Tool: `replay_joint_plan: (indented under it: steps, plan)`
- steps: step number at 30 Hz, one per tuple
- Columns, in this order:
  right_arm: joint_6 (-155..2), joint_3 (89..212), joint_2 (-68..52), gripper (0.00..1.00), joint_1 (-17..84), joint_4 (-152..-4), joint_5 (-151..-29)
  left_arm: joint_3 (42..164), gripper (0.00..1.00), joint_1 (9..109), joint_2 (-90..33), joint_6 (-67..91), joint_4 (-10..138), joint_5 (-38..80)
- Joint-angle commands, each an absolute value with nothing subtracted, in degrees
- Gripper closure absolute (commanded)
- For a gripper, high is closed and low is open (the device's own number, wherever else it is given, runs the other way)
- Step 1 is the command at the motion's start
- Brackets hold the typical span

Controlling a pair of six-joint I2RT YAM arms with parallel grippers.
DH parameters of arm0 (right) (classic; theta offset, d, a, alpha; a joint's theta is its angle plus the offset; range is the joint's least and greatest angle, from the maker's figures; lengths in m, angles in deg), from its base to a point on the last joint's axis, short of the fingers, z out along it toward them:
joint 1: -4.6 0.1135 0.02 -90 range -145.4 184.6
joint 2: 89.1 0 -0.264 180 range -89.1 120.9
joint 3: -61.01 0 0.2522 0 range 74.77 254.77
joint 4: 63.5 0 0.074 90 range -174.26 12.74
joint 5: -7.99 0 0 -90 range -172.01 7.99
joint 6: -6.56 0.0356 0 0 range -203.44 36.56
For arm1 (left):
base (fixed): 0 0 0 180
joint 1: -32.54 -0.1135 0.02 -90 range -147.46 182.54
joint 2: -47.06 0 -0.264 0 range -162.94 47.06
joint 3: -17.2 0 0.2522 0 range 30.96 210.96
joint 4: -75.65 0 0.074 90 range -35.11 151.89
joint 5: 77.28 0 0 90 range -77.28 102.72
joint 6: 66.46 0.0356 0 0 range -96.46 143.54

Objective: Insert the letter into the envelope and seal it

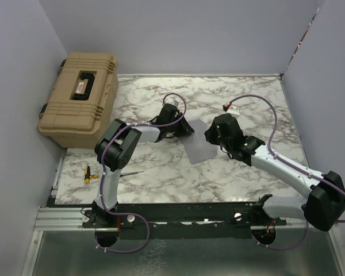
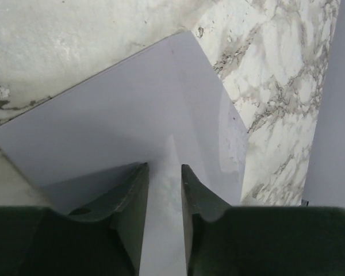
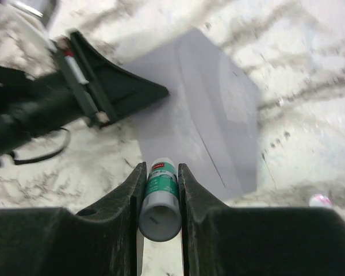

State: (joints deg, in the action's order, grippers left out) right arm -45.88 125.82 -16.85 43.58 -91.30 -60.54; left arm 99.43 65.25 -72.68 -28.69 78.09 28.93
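The grey-lilac envelope lies flat on the marble table, between the two arms. My left gripper rests low over its left part. In the left wrist view its fingers stand a little apart above the envelope, and nothing sits between them at the left gripper. My right gripper is shut on a green-and-white glue stick, whose tip points at the near edge of the envelope. The right wrist view also shows the left gripper touching the envelope's left edge. The letter is out of view.
A tan hard case stands at the back left. A yellow-and-black screwdriver lies near the front left. A small white part is fixed to the right gripper. A pink-white cap sits right of the envelope. Walls enclose three sides.
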Motion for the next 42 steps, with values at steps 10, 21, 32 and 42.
replay_joint_plan:
  steps: [10,21,32,42]
  plan:
    - [-34.8,108.5,-27.5,0.99,37.6,-93.4,-75.3,88.4,0.41,65.1,-52.1,-18.1,62.3,22.4]
    - [-24.7,96.7,-32.2,0.94,27.8,-81.7,-80.2,77.5,0.28,64.6,-38.8,-15.1,58.3,14.8]
    - [-15.9,86.4,-30.1,0.74,22.6,-64.6,-81.6,77.1,0.28,64.4,-40.3,-15.7,58.3,17.2]
    - [-11.2,84.1,-31.1,0.42,20.9,-69.5,-80.2,77.6,0.28,64.4,-40.5,-15.9,58.2,17.7]
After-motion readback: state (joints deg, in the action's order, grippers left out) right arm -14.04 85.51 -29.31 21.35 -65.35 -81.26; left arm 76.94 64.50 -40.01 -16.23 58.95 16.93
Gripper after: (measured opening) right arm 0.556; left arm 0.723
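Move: The right hand holds the glue stick; its set-down spot lies about 9 cm to the right, 5 cm back and some 14 cm below. The white cap stands just beyond that spot, roughly 10 cm right of the hand and 3 cm back, and the envelope's middle is 5 cm left and 1 cm ahead, both also about 14 cm down. From the left hand, the envelope's middle lies some 4 cm back, 4 cm right and 3 cm below. The right fingers open around the glue stick and let go of it at the table beside the white cap, after lowering it about 13 cm while drawing back and to the right, the hand rolling its left side up and turning clockwise. Meanwhile the left hand leaves the envelope, going left and back some 15 cm in a low arc, rising then sinking slightly, with its fingers spreading wide. ##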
